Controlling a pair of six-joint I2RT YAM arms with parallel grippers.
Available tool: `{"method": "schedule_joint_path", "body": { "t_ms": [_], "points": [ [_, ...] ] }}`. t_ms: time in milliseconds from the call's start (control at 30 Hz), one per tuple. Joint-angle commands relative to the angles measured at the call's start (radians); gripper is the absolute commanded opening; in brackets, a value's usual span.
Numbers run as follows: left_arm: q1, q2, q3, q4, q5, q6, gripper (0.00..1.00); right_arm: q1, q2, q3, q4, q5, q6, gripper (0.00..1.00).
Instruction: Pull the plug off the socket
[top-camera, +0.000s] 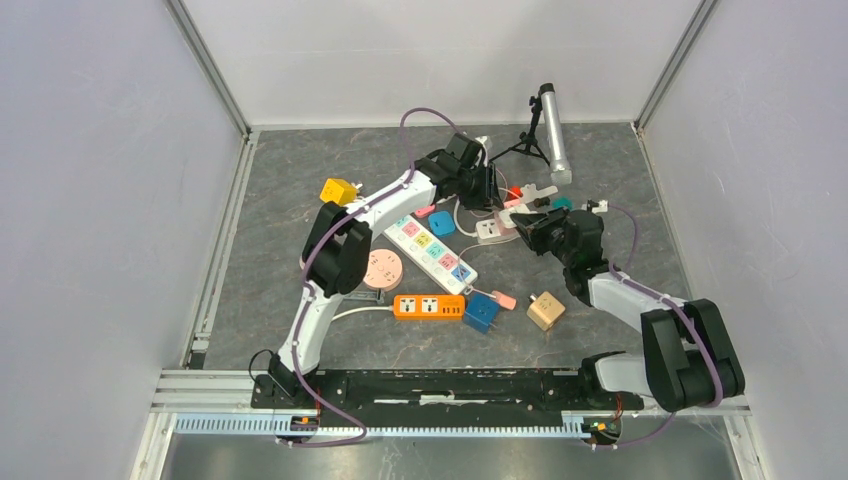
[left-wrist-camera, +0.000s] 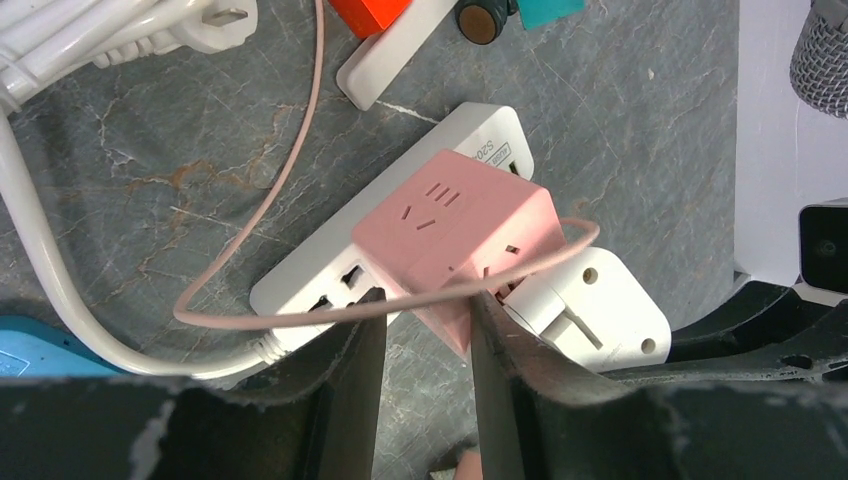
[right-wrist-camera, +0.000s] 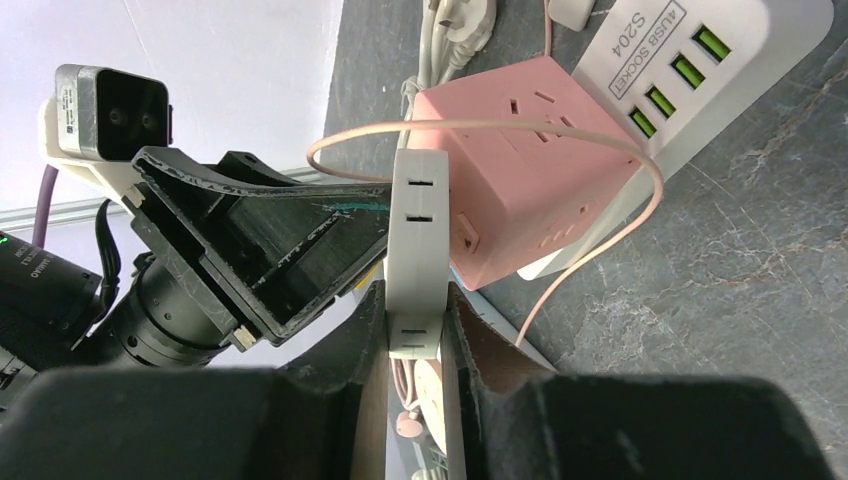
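A pink cube socket (left-wrist-camera: 455, 225) (right-wrist-camera: 530, 150) sits plugged on a white USB power strip (left-wrist-camera: 470, 125) (right-wrist-camera: 700, 60) (top-camera: 490, 230). A flat white plug (left-wrist-camera: 600, 310) (right-wrist-camera: 420, 230) sticks to the cube's side. My right gripper (right-wrist-camera: 415, 295) (top-camera: 522, 225) is shut on that plug, one finger on each flat face. My left gripper (left-wrist-camera: 425, 300) (top-camera: 490, 190) is clamped across the cube's near corner, and its black finger (right-wrist-camera: 250, 250) lies right beside the plug. A thin pink cable (left-wrist-camera: 260, 210) (right-wrist-camera: 640, 190) loops over the cube and crosses the left fingertips.
A long multicoloured strip (top-camera: 432, 247), an orange strip (top-camera: 430, 307), a blue cube (top-camera: 482, 312), a gold cube (top-camera: 546, 310), a yellow cube (top-camera: 338, 190) and a round pink socket (top-camera: 382, 270) lie around. A silver cylinder on a tripod (top-camera: 553, 130) stands behind. A thick white cord (left-wrist-camera: 40, 250) runs left.
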Motion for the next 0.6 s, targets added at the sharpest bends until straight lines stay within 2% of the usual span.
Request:
{"method": "schedule_joint_path", "body": {
  "t_ms": [0,233,367,567],
  "points": [
    [-0.009,0.129,-0.021,-0.248,-0.116,0.029,0.42,-0.003,-0.015,0.003,0.293,-0.109,0.043,0.0],
    [-0.009,0.164,0.027,-0.31,-0.138,0.026,0.41,-0.015,-0.005,-0.018,0.382,-0.122,0.071,0.0],
    [-0.008,0.178,0.044,-0.329,-0.143,0.029,0.41,-0.023,-0.016,-0.042,0.5,-0.117,0.041,0.0],
    [-0.006,0.181,0.074,-0.335,-0.115,0.034,0.41,-0.038,-0.069,-0.025,0.386,-0.102,-0.049,0.0]
  ]
}}
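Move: Between the right hand's fingers the white plug is already held, still seated on top of the pink socket, whose middle lies about 2 cm ahead, 3 cm left and 5 cm below. Under that socket runs the white power strip, roughly 9 cm below the hand, 1 cm ahead and 3 cm left; the orange block stands some 6 cm ahead, 2 cm left and 10 cm down. From the left hand the pink socket is level ahead, 3 cm right, 2 cm lower. Pulling the gripped white plug up off the pink socket's upper face, the right hand strains almost in place at first, then rises quickly by about 7 cm, its fingers tipping up some 20 degrees and never loosening. The left hand keeps its part-open fingers at the pink socket's edge, seeming to brace it, and barely shifts. ##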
